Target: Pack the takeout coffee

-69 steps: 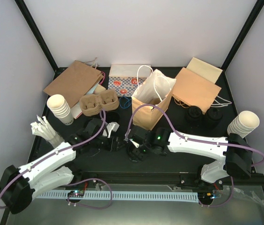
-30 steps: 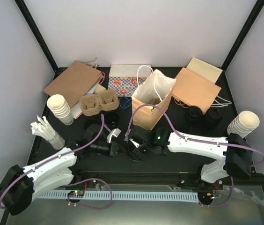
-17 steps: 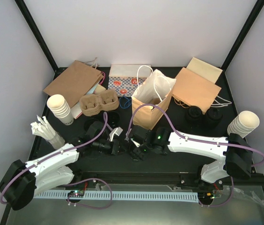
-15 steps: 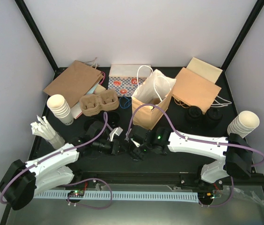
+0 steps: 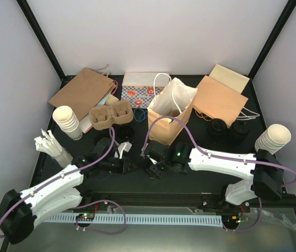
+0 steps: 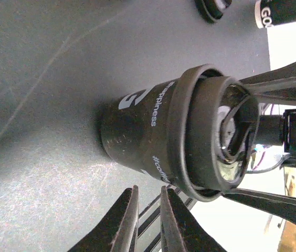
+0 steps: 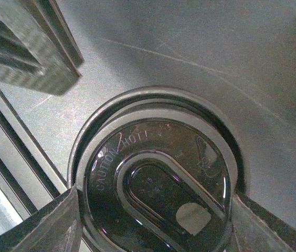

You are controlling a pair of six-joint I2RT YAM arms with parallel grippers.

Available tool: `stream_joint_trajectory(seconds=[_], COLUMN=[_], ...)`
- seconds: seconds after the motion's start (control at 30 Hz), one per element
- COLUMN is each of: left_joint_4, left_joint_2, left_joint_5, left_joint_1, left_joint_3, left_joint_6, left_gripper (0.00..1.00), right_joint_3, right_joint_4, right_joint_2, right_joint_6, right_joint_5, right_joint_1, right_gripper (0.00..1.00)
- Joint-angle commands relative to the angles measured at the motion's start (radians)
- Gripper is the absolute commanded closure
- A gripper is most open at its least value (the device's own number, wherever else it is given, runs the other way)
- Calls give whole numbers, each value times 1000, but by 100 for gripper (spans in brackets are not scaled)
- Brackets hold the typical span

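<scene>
A takeout coffee cup with a black "CAUTION HOT" lid stands on the black table. My right gripper is shut on it, one finger pressed against each side of the lid. In the top view this cup sits under the right gripper, in front of the open paper bag. From the left wrist view the same cup appears from the side. My left gripper is just left of it, its fingers parted by a narrow gap with nothing between. Two more lidded cups stand at the right.
A brown pulp cup carrier lies left of the bag. Stacks of cream paper cups stand at the left and right. Flat paper bags lie along the back. White packets sit by the left edge.
My left gripper has drawn back a little to the left of the cup and its fingers have drawn closer together. The right gripper and its cup have stayed in place.
</scene>
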Motion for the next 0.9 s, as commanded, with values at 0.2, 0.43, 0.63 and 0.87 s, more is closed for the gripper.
stream_joint_trajectory(seconds=[0.2, 0.43, 0.63, 0.87], left_joint_4=[-268, -346, -343, -313], left_joint_2=[-178, -179, -112, 137], left_joint_5=[-195, -316, -390, -453], left_joint_1=[1, 1, 2, 1], left_joint_3=[207, 349, 498, 777], left_joint_6=[101, 175, 269, 409], left_gripper=[72, 60, 39, 26], right_joint_3=[-45, -2, 62, 198], right_joint_4=[-99, -137, -203, -312], right_joint_2=[4, -111, -230, -373], right_joint_6=[37, 67, 71, 78], right_joint_5=[36, 136, 198, 295], right_joint_1=[3, -4, -22, -32], right_gripper=[37, 39, 39, 39])
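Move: The tall paper bag's middle stands about 20 cm ahead of the left hand, 16 cm to its right and 4 cm higher; from the right hand, which already grips the lidded black cup, it is about 20 cm ahead and 9 cm right. The nearer open black cup is 16 cm ahead and 5 cm left of the left hand, the other 13 cm ahead and 13 cm left, both slightly below. The cup carriers lie 27 cm ahead and 10 cm left. Already backed off the lid, the left hand climbs almost 20 cm and reaches some 8 cm forward towards the height of the bag's mouth, its fingers opening wide as the wrist swings them up by about 30 degrees from their downward slant to point more forward. The right hand keeps its grip just under the lid, waits briefly, shifts about 6 cm right and then lifts the cup some 11 cm with a slight forward drift, towards the bag's mouth, its wrist turning a little clockwise and tipping the fingers forward. ##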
